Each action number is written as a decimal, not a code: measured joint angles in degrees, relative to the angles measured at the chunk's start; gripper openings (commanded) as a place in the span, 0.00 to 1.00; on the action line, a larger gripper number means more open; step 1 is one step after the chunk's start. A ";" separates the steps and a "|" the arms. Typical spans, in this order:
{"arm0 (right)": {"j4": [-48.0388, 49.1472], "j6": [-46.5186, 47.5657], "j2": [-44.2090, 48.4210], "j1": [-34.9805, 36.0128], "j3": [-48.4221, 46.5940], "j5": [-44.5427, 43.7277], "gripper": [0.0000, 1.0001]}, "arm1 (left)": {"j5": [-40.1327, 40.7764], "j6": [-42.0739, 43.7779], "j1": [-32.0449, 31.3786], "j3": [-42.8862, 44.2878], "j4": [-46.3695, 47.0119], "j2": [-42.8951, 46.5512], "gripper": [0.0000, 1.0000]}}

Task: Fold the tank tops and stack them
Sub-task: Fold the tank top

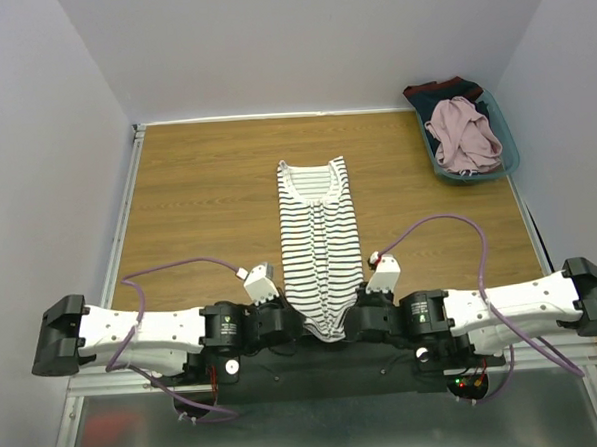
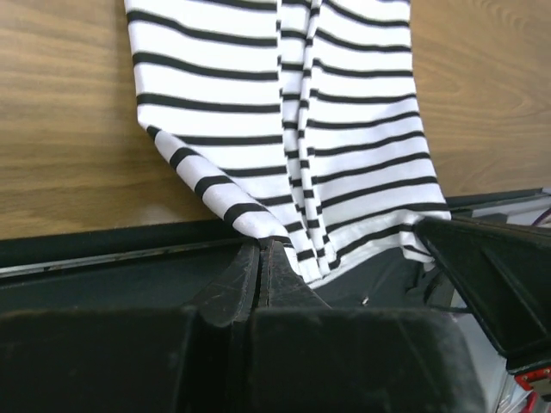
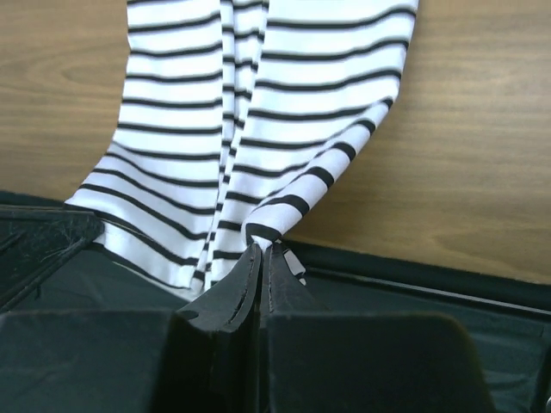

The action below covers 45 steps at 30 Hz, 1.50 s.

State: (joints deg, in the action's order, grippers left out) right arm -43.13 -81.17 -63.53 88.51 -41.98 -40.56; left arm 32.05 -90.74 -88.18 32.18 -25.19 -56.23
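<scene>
The white black-striped tank top [image 1: 319,237] lies folded into a long narrow strip down the middle of the table, neckline far, hem hanging over the near edge. My left gripper [image 2: 261,244] is shut on the hem's left corner [image 2: 245,219]. My right gripper [image 3: 263,248] is shut on the hem's right corner [image 3: 288,202]. In the top view both grippers, left [image 1: 292,319] and right [image 1: 356,316], sit tucked at the near edge on either side of the hem. The pink-mauve tank top [image 1: 464,135] lies crumpled in the bin at the back right.
A teal bin [image 1: 510,157] stands at the table's back right, with dark navy-and-red clothing [image 1: 440,89] under the pink top. A black strip [image 2: 95,245] runs along the near table edge. White walls close in the left, back and right sides.
</scene>
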 measured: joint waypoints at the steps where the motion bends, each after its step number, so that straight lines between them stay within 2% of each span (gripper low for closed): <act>1: -0.04 0.52 0.00 -0.31 -0.39 -0.46 0.03 | 0.13 0.59 0.66 0.11 0.02 0.37 0.00; 11: 0.15 9.62 -1.29 -9.51 -5.51 -4.70 0.05 | -0.57 11.96 14.56 -0.52 6.60 3.89 0.00; 18: 6.60 19.67 -5.31 -17.18 -6.84 -4.44 0.05 | -1.92 20.81 23.32 -0.68 12.24 0.90 0.00; 32: 21.94 37.62 -12.63 -33.53 -8.39 5.53 0.03 | -5.95 33.48 35.74 1.36 22.01 -7.80 0.00; 45: 27.82 44.44 -16.52 -43.23 -11.58 12.61 0.01 | -10.86 40.81 44.13 8.00 28.61 -18.10 0.00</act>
State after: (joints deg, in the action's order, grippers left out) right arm -15.31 -36.73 -80.05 45.28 -53.56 -27.94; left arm 21.19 -49.93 -44.05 40.18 3.42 -74.32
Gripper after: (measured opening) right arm 0.044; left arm 0.037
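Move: Both hands already hold the hem of the tank top, one corner each, some 8 cm above the table and about over its near edge. The neckline bottom, which the hem is carried towards, lies roughly 33 cm ahead of each hand, some 5 cm right of the left hand and 7 cm left of the right, about 8 cm below. The left shoulder strap is 44 cm ahead and 3 cm left of the left hand; the right strap is 45 cm straight ahead of the right hand. Forward together, at a steady pace, both arms carry the pinched hem some 22 cm out over the tank top's body towards the neckline, easing up about 3 cm early on. They also spread a few centimetres apart, chiefly the left hand going left, while the wrists tip the fingers upward, the left by nearly 20 degrees. Both grippers stay shut on the hem. ##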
